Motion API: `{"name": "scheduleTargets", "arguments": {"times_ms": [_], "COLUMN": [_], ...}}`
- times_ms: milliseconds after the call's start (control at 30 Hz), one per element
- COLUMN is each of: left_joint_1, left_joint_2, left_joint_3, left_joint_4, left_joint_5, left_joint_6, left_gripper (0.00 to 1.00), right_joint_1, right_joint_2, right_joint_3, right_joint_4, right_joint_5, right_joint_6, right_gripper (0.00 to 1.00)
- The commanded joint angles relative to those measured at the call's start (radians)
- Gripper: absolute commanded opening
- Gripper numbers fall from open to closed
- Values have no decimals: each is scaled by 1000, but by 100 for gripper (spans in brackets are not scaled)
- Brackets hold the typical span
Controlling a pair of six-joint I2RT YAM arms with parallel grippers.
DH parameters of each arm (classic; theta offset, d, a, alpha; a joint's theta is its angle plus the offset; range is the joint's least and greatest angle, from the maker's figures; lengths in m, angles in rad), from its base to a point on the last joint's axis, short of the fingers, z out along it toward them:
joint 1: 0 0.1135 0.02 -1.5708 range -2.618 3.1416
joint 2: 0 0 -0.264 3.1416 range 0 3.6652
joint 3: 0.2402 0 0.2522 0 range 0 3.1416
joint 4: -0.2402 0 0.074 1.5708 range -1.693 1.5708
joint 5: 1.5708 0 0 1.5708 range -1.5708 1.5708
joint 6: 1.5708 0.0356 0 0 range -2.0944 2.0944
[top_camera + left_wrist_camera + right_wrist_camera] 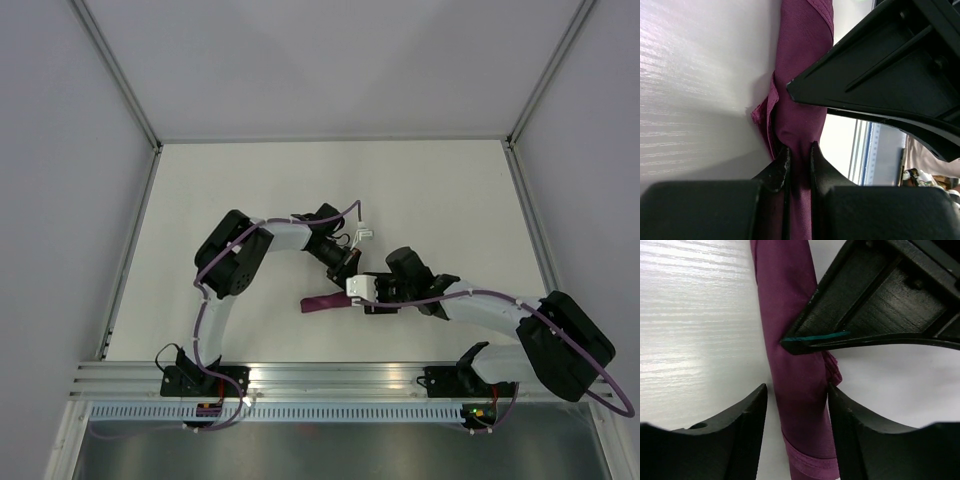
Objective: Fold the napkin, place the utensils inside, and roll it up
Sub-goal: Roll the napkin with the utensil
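The napkin (322, 303) lies on the white table as a tight plum-purple roll between the two arms. My left gripper (799, 150) is shut partway along the roll (800, 65), with the cloth pinched between its fingertips. My right gripper (797, 390) stands open astride the roll (785, 300). Its left finger is clear of the cloth and its right finger is close against it. The left gripper's black finger (880, 305) crosses over the roll in the right wrist view. The utensils are hidden. From above, both grippers (350, 270) (368, 296) meet around the roll's middle.
White walls with metal corner posts (115, 70) close in the table (420, 190) at the back and sides. An aluminium rail (330, 375) with both arm bases runs along the near edge. A loose purple cable (345, 212) loops over the left arm.
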Motion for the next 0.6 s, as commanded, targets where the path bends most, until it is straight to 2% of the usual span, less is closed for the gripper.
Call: {"name": "scheduleTargets", "arguments": {"times_ms": [0, 100, 167, 200, 233, 267, 333, 367, 567], "left_joint_1": [4, 5, 7, 7, 7, 8, 12, 13, 44], "left_joint_2": [65, 76, 79, 77, 74, 73, 48, 36, -131], "left_joint_3": [0, 10, 16, 17, 19, 22, 19, 16, -79], "left_joint_4": [-79, -87, -90, -90, -90, -90, -73, -60, 176], "left_joint_5": [-92, -61, -55, -52, -56, -65, -102, -119, -271], "left_joint_6": [6, 3, 6, 6, 7, 0, -7, -25, -166], "left_gripper": [6, 7, 9, 10, 12, 15, 21, 27, 37], "right_joint_1": [5, 5, 5, 3, 3, 5, 5, 3, -28], "right_joint_2": [36, 59, 69, 74, 85, 91, 118, 129, 192], "right_joint_3": [21, 23, 29, 32, 38, 44, 76, 102, 187], "right_joint_4": [18, 16, 7, -1, -11, -37, -76, -126, -272], "right_joint_5": [49, 57, 54, 51, 46, 45, 33, 23, -61], "right_joint_6": [-8, -11, -13, -16, -19, -24, -39, -45, -94], "right_gripper": [56, 51, 43, 37, 23, 19, 16, 16, 14]}}
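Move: Just under the right fingers, which stand partly open around the rolled napkin, lies the roll's right part; the whole napkin's middle is about 8 cm to that hand's left, level in reach and about 1 cm lower. The left gripper is some 6 cm to the right hand's left and 1 cm farther out. The left hand already pinches the roll, whose middle is roughly 2 cm to its left, 1 cm back and 1 cm lower. Closing around the roll just right of the left gripper, the right fingers pinch the napkin while that hand eases about 1 cm forward and 1 cm left, sinking slightly. Once this grip has narrowed, the left fingers open to about a third, loosening their pinch, and the left hand starts off forward and left by roughly 1.5 cm. ##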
